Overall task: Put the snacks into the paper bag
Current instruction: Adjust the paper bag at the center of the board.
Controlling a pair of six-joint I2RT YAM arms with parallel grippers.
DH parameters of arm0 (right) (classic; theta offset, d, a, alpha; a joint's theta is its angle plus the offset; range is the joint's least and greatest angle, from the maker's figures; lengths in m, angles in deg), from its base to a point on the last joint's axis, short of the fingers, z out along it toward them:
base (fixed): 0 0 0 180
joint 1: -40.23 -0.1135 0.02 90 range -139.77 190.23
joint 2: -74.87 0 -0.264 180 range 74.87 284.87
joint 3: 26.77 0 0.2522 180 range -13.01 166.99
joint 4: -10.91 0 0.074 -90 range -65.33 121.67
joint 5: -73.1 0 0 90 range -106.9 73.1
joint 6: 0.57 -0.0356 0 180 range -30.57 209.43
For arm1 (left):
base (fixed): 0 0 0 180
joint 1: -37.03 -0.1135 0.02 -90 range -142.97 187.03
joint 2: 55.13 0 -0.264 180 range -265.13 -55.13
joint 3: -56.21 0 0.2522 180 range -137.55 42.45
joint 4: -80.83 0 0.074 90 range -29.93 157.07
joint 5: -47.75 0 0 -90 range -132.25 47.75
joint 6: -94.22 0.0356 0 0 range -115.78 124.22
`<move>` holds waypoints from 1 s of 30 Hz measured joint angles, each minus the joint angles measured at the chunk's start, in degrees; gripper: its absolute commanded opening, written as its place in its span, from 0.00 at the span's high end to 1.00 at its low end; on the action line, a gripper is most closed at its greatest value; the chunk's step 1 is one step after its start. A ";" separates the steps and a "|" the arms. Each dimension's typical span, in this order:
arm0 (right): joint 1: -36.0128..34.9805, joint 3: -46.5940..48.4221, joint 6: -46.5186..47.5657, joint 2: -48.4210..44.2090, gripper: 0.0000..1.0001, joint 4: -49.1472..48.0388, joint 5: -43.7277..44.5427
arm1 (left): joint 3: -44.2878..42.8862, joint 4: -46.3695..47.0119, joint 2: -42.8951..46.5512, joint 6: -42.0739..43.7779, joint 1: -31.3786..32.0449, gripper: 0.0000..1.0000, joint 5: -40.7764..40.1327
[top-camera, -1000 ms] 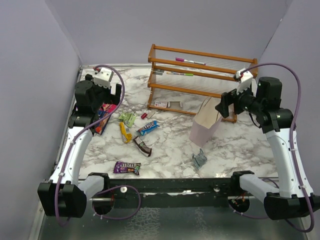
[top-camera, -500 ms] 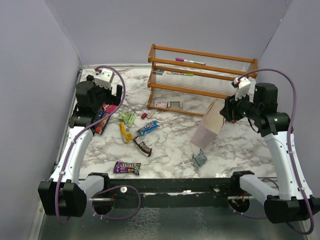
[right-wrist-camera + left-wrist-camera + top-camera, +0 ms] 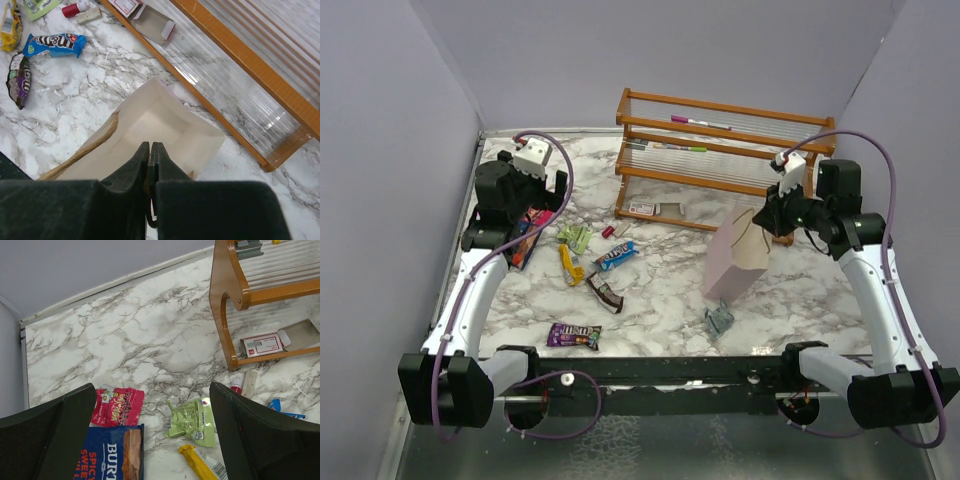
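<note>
The pale paper bag (image 3: 733,268) (image 3: 165,120) stands tilted at the right of the table with its mouth open. My right gripper (image 3: 766,216) (image 3: 150,146) is shut on the cord handle of the bag. Snacks lie on the left half: green (image 3: 575,236) (image 3: 192,421), yellow (image 3: 570,264), blue-white (image 3: 616,255) (image 3: 55,45), dark brown (image 3: 604,293), purple (image 3: 573,335), and a grey-teal one (image 3: 720,319) in front of the bag. My left gripper (image 3: 542,205) (image 3: 152,390) hangs open above a red packet (image 3: 117,406) and a blue packet (image 3: 112,452).
A wooden rack (image 3: 720,150) with clear shelves stands at the back, just behind the bag. A small white carton (image 3: 642,209) and a tiny red cylinder (image 3: 607,231) lie at its foot. Grey walls close in on both sides.
My right gripper has shut on the bag's cord handle. The left arm has barely shifted.
</note>
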 measured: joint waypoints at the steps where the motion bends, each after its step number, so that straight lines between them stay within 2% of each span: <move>1: 0.00 0.00 -0.02 0.26 0.99 -0.39 -0.17 | 0.00 0.00 -0.15 0.00 0.00 0.01 0.15; 17: -1.88 5.25 0.59 8.02 0.99 -6.01 -1.29 | 0.00 0.00 -1.27 0.00 0.00 0.01 0.76; 30: -1.99 8.11 10.86 9.53 0.96 -2.93 -0.68 | 2.36 1.25 -1.25 0.42 0.00 0.01 0.85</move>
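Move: The right gripper already pinches the paper bag near its right-hand handle; the bag's middle is about 4 cm left of this hand, 3 cm back and 10 cm lower. From the same hand, the wooden rack's middle stands some 18 cm ahead and 8 cm left, and the crumpled grey wrapper lies about 15 cm back and 6 cm left, on the board. From the left gripper, the bag is roughly 41 cm right, 12 cm back and 12 cm below. Keep the right fingers shut on the bag near its right-hand handle and draw it about 5 cm forward, towards the rack, rising some 2 cm on the way and easing slightly down at the end. In the later part, turn the wrist roughly 10 degrees counter-clockwise while its fingers tip up a little. Let the open left gripper sink about 2 cm, well clear of the bag. ##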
